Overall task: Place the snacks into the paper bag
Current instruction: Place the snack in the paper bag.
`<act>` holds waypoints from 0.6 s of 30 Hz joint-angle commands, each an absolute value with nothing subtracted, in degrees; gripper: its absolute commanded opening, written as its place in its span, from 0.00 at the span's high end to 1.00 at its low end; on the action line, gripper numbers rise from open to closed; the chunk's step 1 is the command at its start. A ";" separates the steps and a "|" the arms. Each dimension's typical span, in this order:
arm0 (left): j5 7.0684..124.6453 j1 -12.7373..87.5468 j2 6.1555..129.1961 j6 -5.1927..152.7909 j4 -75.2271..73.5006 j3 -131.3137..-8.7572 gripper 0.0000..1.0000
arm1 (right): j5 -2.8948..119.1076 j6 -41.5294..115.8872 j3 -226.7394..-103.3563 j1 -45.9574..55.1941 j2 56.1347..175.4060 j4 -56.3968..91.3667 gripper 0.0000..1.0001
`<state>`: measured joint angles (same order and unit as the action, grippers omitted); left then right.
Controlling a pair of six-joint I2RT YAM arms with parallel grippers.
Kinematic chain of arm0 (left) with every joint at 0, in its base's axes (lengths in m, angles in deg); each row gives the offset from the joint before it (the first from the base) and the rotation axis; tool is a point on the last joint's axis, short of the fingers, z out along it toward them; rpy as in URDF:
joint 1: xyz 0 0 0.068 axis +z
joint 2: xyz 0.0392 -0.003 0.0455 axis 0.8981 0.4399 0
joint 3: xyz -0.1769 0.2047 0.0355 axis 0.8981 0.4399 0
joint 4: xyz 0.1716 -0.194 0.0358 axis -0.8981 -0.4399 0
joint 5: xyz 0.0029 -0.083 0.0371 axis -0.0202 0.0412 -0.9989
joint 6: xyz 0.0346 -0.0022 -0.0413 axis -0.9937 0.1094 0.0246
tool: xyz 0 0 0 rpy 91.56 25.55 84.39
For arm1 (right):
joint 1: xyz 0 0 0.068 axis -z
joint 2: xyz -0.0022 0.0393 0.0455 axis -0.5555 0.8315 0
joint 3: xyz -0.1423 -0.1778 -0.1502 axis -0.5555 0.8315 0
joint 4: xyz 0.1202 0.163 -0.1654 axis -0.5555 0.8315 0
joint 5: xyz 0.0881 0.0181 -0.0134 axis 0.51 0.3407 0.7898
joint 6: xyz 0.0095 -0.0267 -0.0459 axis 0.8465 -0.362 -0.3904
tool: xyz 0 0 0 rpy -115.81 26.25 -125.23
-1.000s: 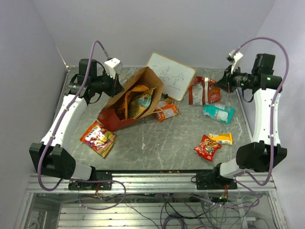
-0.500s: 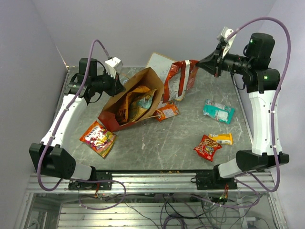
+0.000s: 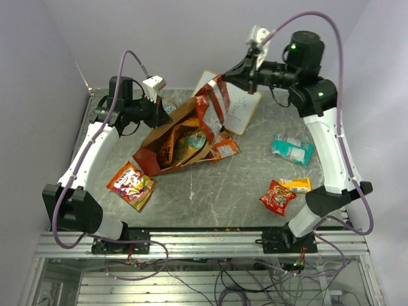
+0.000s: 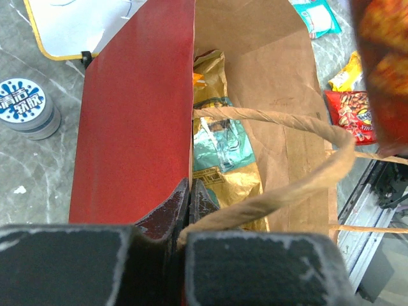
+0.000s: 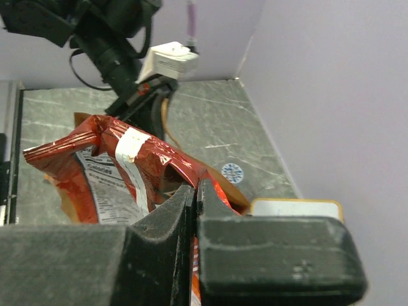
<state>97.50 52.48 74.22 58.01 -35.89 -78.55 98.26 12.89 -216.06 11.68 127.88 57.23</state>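
The paper bag lies tilted on the table, red outside and brown inside, its mouth facing up and right. My left gripper is shut on the bag's wall at the rim, beside a loop handle. Gold and teal snacks lie inside. My right gripper is shut on a red foil snack packet that hangs over the bag's mouth. Loose snacks: a teal packet, a red packet, a yellow bar, and orange packets.
A white writing board lies behind the bag. A round blue-and-white tin stands by the bag at the back. Grey walls close in the left, back and right sides. A metal rail runs along the near edge.
My right arm has lifted the red packet off the table at the back right and swung it left, to above the bag's mouth. The left gripper has kept its hold on the bag.
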 commanded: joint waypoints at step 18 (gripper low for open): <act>101.57 51.95 77.01 65.17 -32.65 -83.00 0.93 | 80.36 8.20 -205.26 -4.56 132.54 47.72 1.00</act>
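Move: The right hand already pinches the red snack's top; the paper bag's mouth lies about 13 cm to its left, 3 cm back and 27 cm below. From that hand, the orange snack is some 5 cm ahead and 1 cm left, 48 cm down; the whiteboard is 20 cm ahead and 1 cm right, 44 cm down. The left hand already grips the bag's rim, the mouth about 7 cm to its right, 5 cm back and 6 cm below. Right hand carries the pinched red snack about 10 cm left, sinking 7 towards the bag's mouth; left keeps rim. ##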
